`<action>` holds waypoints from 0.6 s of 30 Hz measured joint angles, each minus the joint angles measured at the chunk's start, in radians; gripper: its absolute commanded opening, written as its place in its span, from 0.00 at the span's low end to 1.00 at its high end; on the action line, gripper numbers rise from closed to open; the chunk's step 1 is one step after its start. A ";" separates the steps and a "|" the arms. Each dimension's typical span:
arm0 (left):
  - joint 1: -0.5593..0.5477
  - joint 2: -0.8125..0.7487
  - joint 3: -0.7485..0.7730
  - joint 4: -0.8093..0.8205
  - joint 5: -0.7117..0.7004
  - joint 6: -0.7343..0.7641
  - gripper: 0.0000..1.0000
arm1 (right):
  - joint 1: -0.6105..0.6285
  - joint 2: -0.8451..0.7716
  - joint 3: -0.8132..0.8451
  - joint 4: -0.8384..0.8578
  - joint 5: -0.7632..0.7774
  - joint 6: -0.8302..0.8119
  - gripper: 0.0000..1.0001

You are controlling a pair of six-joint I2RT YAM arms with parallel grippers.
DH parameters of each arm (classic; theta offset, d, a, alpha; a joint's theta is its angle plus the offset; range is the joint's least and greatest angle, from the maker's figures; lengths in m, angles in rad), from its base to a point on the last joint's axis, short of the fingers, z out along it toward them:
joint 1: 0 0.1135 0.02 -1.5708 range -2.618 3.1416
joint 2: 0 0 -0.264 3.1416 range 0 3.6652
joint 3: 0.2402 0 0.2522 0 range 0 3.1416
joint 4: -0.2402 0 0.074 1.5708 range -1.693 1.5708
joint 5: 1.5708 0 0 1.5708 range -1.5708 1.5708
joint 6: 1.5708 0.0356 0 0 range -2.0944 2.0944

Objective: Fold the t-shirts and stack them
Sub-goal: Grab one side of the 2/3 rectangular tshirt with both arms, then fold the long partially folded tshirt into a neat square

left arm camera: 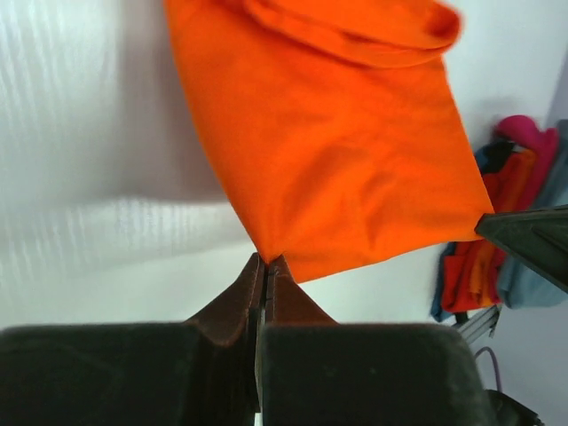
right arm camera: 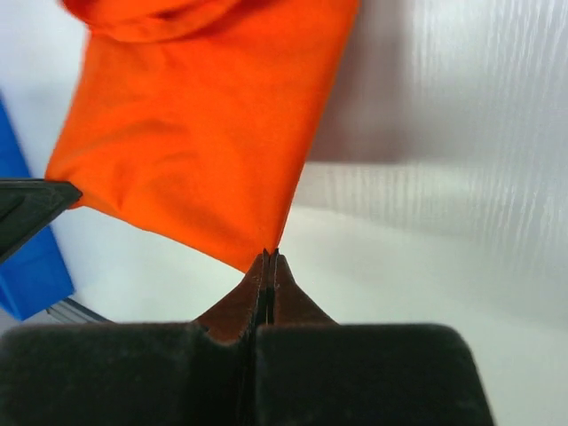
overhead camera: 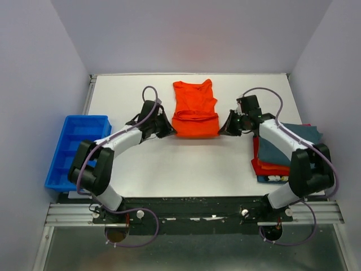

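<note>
A bright orange-red t-shirt (overhead camera: 195, 110) lies partly folded at the middle back of the table, its near part doubled over. My left gripper (overhead camera: 171, 131) is shut on its near left corner; the left wrist view shows the cloth (left arm camera: 337, 142) pinched between the closed fingertips (left arm camera: 266, 264). At the near right corner my right gripper (overhead camera: 221, 131) is shut on the cloth too, the shirt (right arm camera: 195, 151) meeting the closed tips (right arm camera: 270, 257). A stack of folded t-shirts (overhead camera: 282, 149), dark teal over red and blue, sits at the right table edge.
A rigid blue plastic bin (overhead camera: 76, 149) stands at the left table edge, beside the left arm. The white table (overhead camera: 186, 164) ends at grey walls behind and to both sides. The folded stack (left arm camera: 497, 222) also shows at the right of the left wrist view.
</note>
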 measured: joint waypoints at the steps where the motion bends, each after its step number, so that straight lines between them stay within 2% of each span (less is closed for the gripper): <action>1: 0.000 -0.026 0.016 -0.016 -0.003 0.005 0.00 | 0.000 -0.035 0.016 -0.018 0.004 -0.003 0.01; 8: -0.034 -0.252 0.013 -0.089 -0.023 0.026 0.00 | 0.001 -0.302 0.027 -0.069 0.006 -0.016 0.01; 14: -0.156 -0.391 -0.143 -0.154 -0.059 -0.008 0.00 | 0.002 -0.455 -0.144 -0.142 -0.020 -0.016 0.01; 18: -0.191 -0.507 -0.205 -0.199 -0.071 -0.042 0.00 | 0.006 -0.549 -0.161 -0.197 -0.018 -0.015 0.01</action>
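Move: Both hands already pinch the t-shirt's two near corners, some 5 to 6 cm above the table. Its middle lies about 16 cm ahead of each hand, some 10 cm to the left hand's right and 11 cm to the right hand's left, on the table below them. The near table edge runs about 27 cm straight back from both hands. The shirt pile stands some 32 cm to the right of the right hand and 7 cm nearer the bases. Up first, then back towards the bases: both hands, fingers staying shut on the corners, lift them by some 8 to 10 cm with the fingertips tilting upward 10 to 15 degrees, then swing back about 10 cm towards the near table edge, dipping a little and easing out part of the tilt, pulling the t-shirt after them. ##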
